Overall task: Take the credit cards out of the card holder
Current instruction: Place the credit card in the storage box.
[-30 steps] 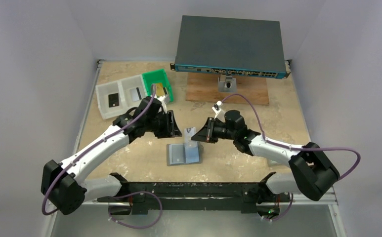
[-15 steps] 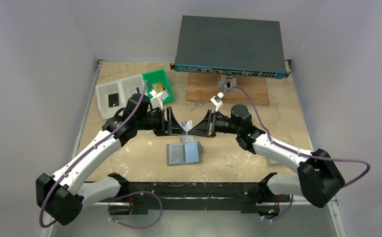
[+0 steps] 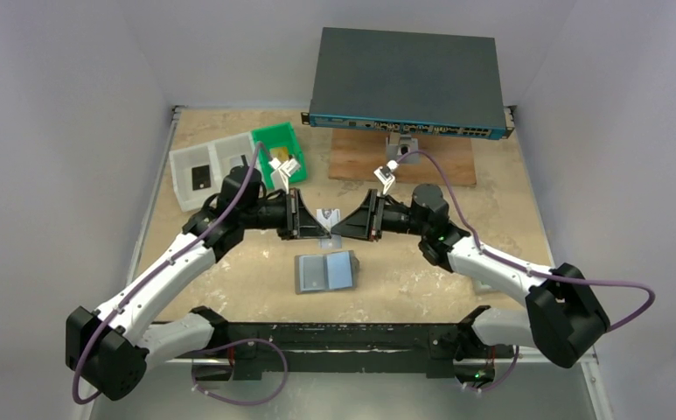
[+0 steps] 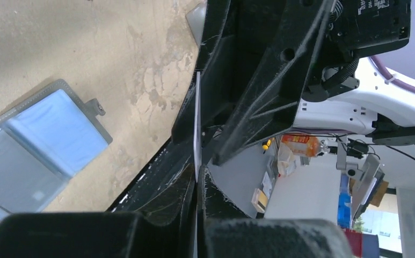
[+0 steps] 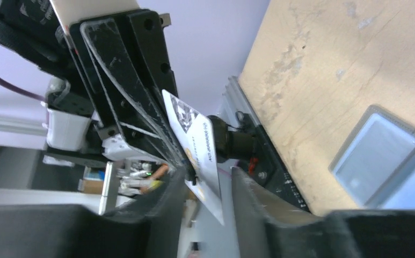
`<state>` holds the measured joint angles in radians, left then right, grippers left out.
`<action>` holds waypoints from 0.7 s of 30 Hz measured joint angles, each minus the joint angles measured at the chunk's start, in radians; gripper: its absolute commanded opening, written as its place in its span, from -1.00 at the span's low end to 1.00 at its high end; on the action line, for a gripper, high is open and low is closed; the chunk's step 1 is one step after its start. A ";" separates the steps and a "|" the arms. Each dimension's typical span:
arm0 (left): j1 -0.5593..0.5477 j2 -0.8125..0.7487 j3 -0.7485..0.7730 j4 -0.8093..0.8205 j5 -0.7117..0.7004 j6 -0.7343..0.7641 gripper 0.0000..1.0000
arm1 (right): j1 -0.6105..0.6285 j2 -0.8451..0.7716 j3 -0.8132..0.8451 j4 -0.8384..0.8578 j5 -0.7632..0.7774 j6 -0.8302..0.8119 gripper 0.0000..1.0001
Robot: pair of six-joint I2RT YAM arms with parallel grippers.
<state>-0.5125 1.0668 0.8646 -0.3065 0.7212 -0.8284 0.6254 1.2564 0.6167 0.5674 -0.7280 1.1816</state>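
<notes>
The card holder (image 3: 325,271) lies open and flat on the table, its bluish clear pockets facing up; it also shows in the left wrist view (image 4: 33,150) and the right wrist view (image 5: 379,156). Above and behind it, both grippers meet tip to tip around one light credit card (image 3: 326,215) held in the air. My left gripper (image 3: 318,226) is shut on the card's thin edge (image 4: 197,129), pinched at its fingertips (image 4: 198,185). My right gripper (image 3: 339,226) stands open around the same printed card (image 5: 197,150), with a gap beside the card (image 5: 208,183).
A white two-compartment tray (image 3: 207,171) holding a black card (image 3: 201,178) and a green tray (image 3: 275,144) stand at the back left. A large dark grey box with ports (image 3: 404,79) rests over a wooden board (image 3: 404,162) at the back.
The left gripper came in from the left, met the right gripper and shut on the card. The right gripper, shut on the card before, has parted its jaws.
</notes>
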 measured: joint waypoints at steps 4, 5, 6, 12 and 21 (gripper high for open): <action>0.000 -0.004 -0.011 -0.005 -0.025 0.001 -1.00 | 0.003 -0.006 0.003 -0.065 0.019 -0.043 0.96; 0.000 -0.005 -0.011 -0.019 -0.047 0.004 -1.00 | 0.003 -0.013 0.007 -0.103 0.035 -0.063 0.98; 0.000 -0.008 -0.011 -0.035 -0.067 0.009 -1.00 | 0.003 -0.021 0.014 -0.146 0.051 -0.086 0.98; 0.025 -0.032 0.037 -0.252 -0.301 0.048 -1.00 | 0.003 -0.092 0.064 -0.370 0.179 -0.206 0.98; 0.179 0.124 0.277 -0.466 -0.656 0.140 -1.00 | 0.003 -0.151 0.101 -0.606 0.386 -0.320 0.98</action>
<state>-0.3336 1.1904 1.1416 -0.7723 0.0650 -0.6880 0.6281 1.1049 0.7181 -0.0387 -0.3416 0.8616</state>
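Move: The card is between the left fingers, already shut on it, and the right fingers, just starting to part. The storage box's middle compartment lies about 31 cm ahead of the left hand, 26 cm to its left and 20 cm below; its green compartment is roughly 12 cm right of that and 3 cm farther out. The card holder lies open some 20 cm straight beneath the left hand. From the right hand the middle compartment is about 31 cm ahead and 29 cm left. The right fingers spread wide to leave the card to the left hand, and that arm backs off to the right, down and slightly forward, about 7 cm in all. Keeping its pinch, the left hand sinks some 4 cm and speeds up leftward (about 13 cm) and forward (10 cm) towards the storage box, its right-pointing fingers tipping down and swinging counter-clockwise some 35 degrees. ##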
